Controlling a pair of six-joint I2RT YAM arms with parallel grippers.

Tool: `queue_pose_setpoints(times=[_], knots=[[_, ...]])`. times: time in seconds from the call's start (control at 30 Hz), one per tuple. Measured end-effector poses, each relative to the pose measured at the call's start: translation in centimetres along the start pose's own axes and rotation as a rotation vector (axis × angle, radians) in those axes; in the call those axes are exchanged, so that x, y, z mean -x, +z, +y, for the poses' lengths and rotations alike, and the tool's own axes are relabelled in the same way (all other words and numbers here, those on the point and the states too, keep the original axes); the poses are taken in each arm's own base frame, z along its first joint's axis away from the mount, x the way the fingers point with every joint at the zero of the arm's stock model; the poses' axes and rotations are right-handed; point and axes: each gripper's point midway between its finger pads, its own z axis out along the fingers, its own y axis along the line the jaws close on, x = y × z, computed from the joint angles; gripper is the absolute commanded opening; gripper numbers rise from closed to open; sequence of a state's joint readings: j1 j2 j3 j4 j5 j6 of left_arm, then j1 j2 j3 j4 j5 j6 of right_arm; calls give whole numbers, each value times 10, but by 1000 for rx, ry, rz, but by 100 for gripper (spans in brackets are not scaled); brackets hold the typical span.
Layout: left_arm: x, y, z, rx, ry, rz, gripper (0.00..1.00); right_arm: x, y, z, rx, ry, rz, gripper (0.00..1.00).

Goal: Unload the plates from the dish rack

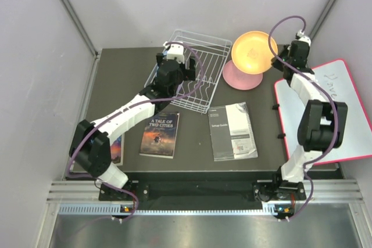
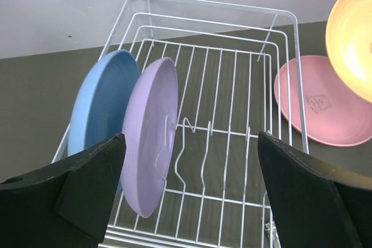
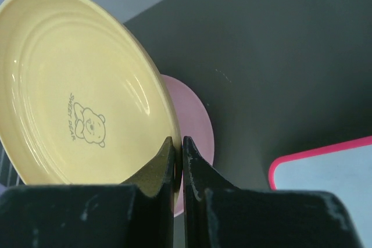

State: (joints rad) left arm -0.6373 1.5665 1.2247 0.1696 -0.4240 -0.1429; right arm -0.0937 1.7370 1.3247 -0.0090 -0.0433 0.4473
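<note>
The white wire dish rack [image 1: 212, 42] [image 2: 209, 2] stands at the back middle of the table. A light blue plate [image 2: 99, 103] and a lilac plate [image 2: 151, 137] stand upright in its left slots. My left gripper [image 1: 190, 71] [image 2: 190, 143] hovers over the rack, open wide with nothing between its fingers; the lilac plate is just inside its left finger. On the table, right of the rack, the pink plate [image 1: 239, 79] [image 2: 325, 105] [image 3: 195, 120] lies flat. Above it hangs the tilted orange plate [image 1: 254, 51] [image 3: 81, 91], with my right gripper [image 1: 279, 59] [image 3: 179, 142] shut on its rim.
A book titled A Tale of Two Cities [image 1: 160, 134] and a grey setup booklet [image 1: 232, 130] lie near the front. A pink-framed whiteboard [image 1: 328, 108] covers the right side. Another book [image 1: 118, 149] lies partly under the left arm. Grey walls close in the sides and back.
</note>
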Motion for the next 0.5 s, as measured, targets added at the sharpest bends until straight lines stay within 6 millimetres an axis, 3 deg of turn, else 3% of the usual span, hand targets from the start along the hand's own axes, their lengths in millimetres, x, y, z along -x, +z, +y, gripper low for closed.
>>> queue_pose_setpoints(times=[0.23,0.5], knots=[[14,-7,12,35,7,-38,99,-32,31,-22,-86,-6,120,0],[18,-4,28,72,8,-50,99,-40,55,-16,-102,-40,188,0]])
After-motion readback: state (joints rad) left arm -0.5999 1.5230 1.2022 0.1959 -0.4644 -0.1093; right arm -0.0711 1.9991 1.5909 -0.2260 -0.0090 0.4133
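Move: In my right hand I still hold the yellow plate by its rim. The pink plate it goes to lies some 12 cm left, about level fore and aft, roughly 13 cm below; the rack's middle is about 31 cm left, also level. For my empty left hand, the purple plate stands about 5 cm ahead, no offset sideways, the blue plate 4 cm to its left; both are some 9 cm below me. I lower the yellow plate with my right hand by about 6 cm, quickly at first, while easing some 3 cm forward and tipping the fingers down about 12 degrees, down towards the pink plate's level; my fingers keep their pinch on the rim. Meanwhile my left hand, jaws staying wide open, shifts some 3 cm left and a little up above the rack, turning slightly counter-clockwise, touching no plate. ##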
